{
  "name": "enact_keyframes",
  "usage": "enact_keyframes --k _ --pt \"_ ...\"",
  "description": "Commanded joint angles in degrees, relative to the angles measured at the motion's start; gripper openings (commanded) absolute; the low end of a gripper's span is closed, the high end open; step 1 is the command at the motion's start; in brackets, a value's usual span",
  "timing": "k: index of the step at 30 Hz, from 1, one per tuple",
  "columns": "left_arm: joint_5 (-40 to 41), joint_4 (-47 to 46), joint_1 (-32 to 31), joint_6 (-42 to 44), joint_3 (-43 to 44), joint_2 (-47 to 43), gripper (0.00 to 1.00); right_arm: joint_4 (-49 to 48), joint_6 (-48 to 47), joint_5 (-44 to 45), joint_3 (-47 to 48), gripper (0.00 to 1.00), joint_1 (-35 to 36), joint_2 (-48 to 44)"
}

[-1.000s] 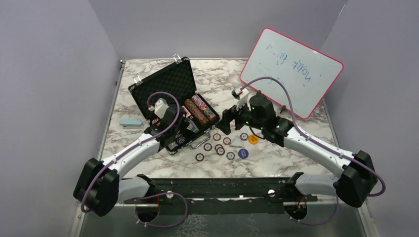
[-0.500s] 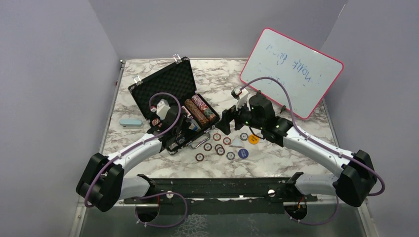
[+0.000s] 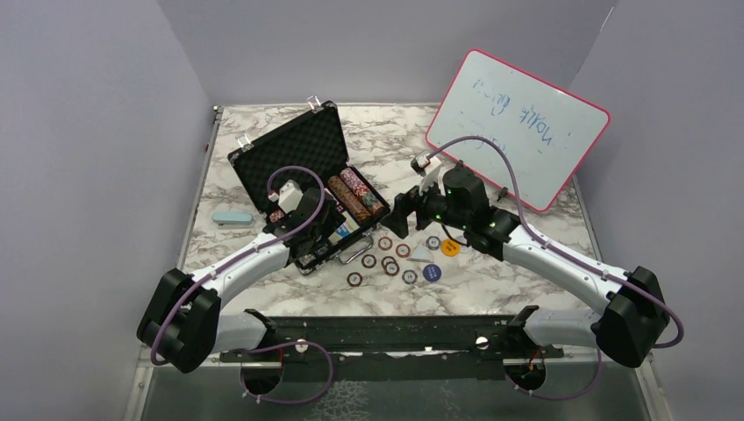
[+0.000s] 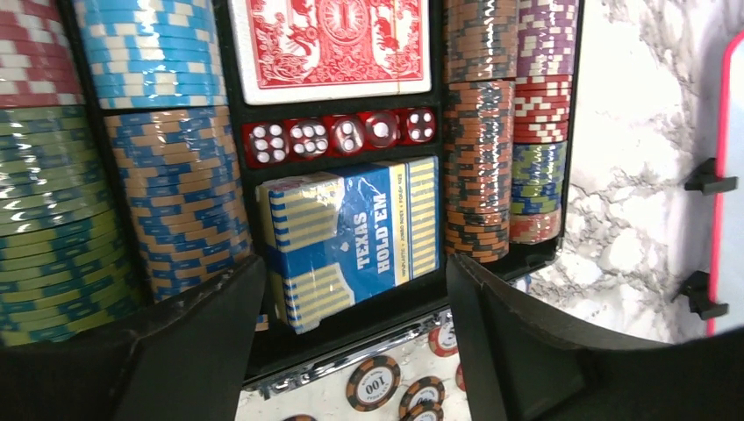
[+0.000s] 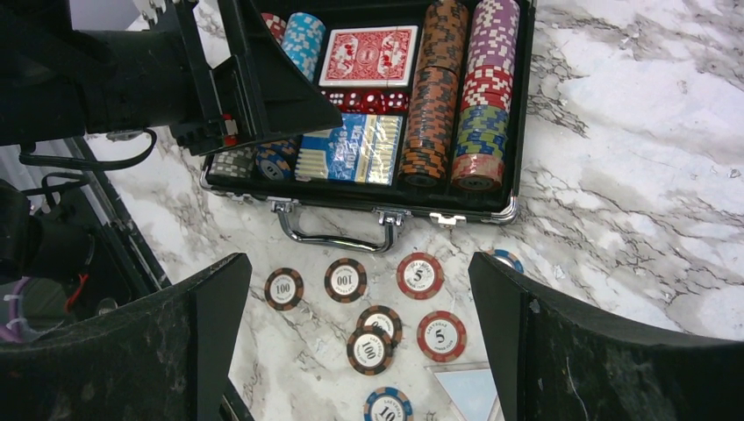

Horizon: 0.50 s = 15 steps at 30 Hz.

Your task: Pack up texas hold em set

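Observation:
The black briefcase lies open at the table's left, its foam lid up. In it lie rows of striped chips, a red deck, red dice and a blue "Texas Hold'em" deck. My left gripper is open and empty, just above the blue deck at the case's near edge; it also shows in the top view. My right gripper is open and empty above several loose chips on the marble, right of the silver handle. In the top view it hovers beside the case.
The pink-framed whiteboard leans at the back right. A light-blue oblong object lies left of the case. Round buttons, orange and blue, and a clear triangular piece lie among the loose chips.
My left arm has swung slightly right and forward over the open case. The right arm and the loose chips have not moved.

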State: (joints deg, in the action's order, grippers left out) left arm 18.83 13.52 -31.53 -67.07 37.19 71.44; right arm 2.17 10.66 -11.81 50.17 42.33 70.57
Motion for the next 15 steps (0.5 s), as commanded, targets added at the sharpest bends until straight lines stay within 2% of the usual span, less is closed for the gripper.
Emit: enact_keyframes --k 1,5,11,15 --pt "4.28 7.19 -0.11 0.81 2.99 0.74 0.80 -2.79 0.64 -1.46 -0.59 0.97 0.30 -0.88" --pt "5.21 9.02 -0.11 1.35 3.93 0.91 0.79 -2.44 0.56 -1.30 -0.71 0.97 0.28 -0.89" --pt "5.47 8.34 -0.03 3.45 4.69 0.75 0.59 -2.32 0.70 0.11 -1.19 0.97 0.30 -0.97" --pt "4.85 5.36 0.06 9.54 6.00 -0.65 0.56 0.27 3.82 6.39 -0.14 0.95 0.30 0.51"
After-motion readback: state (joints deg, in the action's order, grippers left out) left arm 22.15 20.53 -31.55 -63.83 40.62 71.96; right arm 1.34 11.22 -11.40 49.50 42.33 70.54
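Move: The blue-and-yellow Texas Hold'em box already lies in its slot, released, about 4 cm below the left hand and some 2 cm to its right, 1 cm ahead. From this hand, the dice row is roughly 5 cm ahead and 1 cm left, the red card deck 9 cm ahead and 4 cm left, and the blue chip column 2 cm ahead and 7 cm left. From the right hand the box is about 14 cm left, 4 cm ahead and 15 cm below. Free of the Texas Hold'em box, the left hand shifts about 1.5 cm to its left, towards the blue chip column, after first rising about half a centimetre, so that its tips come over the box's left part. On the way it rolls some 5 to 10 degrees, its left side rising, and the fingers, open well apart at first, draw partway together without gripping anything. ##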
